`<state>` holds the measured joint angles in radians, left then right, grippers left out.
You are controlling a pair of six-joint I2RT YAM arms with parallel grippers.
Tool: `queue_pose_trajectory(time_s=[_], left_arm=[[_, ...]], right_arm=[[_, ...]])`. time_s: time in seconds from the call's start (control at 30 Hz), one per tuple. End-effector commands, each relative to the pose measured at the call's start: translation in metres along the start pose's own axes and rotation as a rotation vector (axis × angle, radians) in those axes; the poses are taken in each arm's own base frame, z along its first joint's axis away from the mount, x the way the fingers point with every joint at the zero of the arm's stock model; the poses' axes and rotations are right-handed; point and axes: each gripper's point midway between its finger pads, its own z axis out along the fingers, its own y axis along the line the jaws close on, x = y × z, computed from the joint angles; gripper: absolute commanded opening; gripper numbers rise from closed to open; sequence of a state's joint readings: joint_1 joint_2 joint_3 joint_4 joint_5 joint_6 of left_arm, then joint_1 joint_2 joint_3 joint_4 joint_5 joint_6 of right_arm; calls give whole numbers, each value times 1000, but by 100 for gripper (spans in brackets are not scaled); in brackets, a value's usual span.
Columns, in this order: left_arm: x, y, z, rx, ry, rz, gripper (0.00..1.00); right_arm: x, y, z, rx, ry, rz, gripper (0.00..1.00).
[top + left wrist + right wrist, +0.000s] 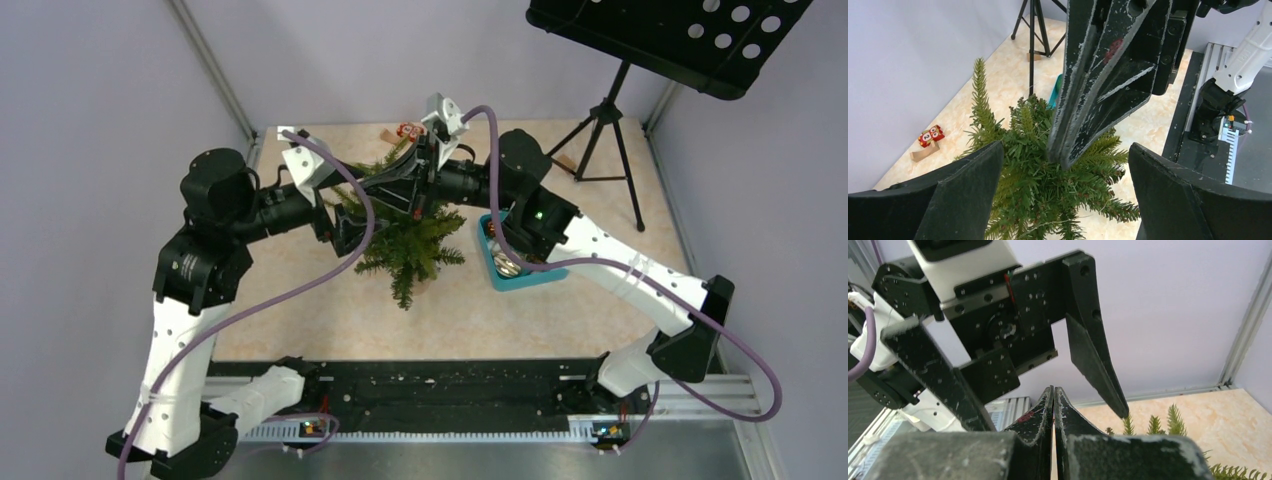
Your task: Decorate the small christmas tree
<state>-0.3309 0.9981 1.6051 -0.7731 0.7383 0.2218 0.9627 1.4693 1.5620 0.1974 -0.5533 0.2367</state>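
Note:
The small christmas tree stands mid-table with bare dark green branches; no ornament shows on it. My left gripper hovers over its left side, open wide, with branches below and between its fingers. My right gripper is shut, and its closed fingers point sideways into the gap of the left gripper, just above the treetop. In the right wrist view the right gripper is pressed shut, with nothing seen between the tips. The left gripper's open fingers stand in front of it.
A teal tray with ornaments sits right of the tree, under the right arm. A small red item lies by the back wall, beside a cardboard piece. A black tripod music stand stands at the back right.

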Motion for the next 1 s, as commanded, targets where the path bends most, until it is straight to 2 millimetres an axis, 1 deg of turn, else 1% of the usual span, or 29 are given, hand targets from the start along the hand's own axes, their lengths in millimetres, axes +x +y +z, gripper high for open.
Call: queue_pose_trajectory(time_s=[0.0, 0.07, 0.17, 0.23, 0.3, 0.4, 0.53, 0.67, 0.8, 0.9, 0.97], left_arm=[[-13, 4, 12, -18, -50, 32, 99], [-13, 4, 15, -20, -47, 38, 99], [-12, -7, 16, 37, -45, 52, 98], [-10, -16, 14, 67, -40, 68, 97], [-8, -19, 8, 65, -33, 101, 95], [-6, -15, 5, 33, -27, 117, 92], [-5, -10, 16, 37, -47, 96, 86], [-4, -3, 26, 42, -51, 101, 80], [-13, 6, 22, -14, -62, 144, 77], [-30, 12, 12, -74, -76, 144, 76], [-36, 9, 6, -77, -84, 160, 73]], right_arm=[[-32, 6, 5, 23, -82, -24, 0], [-31, 4, 5, 39, -82, -17, 0], [-30, 6, 7, 39, -78, -5, 0], [-29, 8, 6, 37, -70, -3, 0], [-32, 8, 3, 50, -77, -4, 0], [-33, 8, -1, 68, -85, -2, 0], [-36, 10, -4, 67, -108, 9, 0], [-46, 14, -9, 72, -155, 26, 0], [-56, 18, -18, 83, -193, 38, 0], [-56, 20, -22, 84, -206, 39, 0], [-55, 19, -23, 92, -202, 39, 0]])
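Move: The right hand's shut fingertips sit about 1 cm ahead of the left hand's point and 3 cm above it, between its wide-open fingers; nothing can be seen hanging from them. The tree's middle is roughly 5 cm ahead, 6 cm right and 25 cm below; the teal tray is some 14 cm ahead, 26 cm right and 43 cm below. From the right hand, the left hand's open fingers lie about 1 cm back and 3 cm lower. Left hand eases about 2 cm right, then forward, partly closing, while the shut right hand shifts up and right. ##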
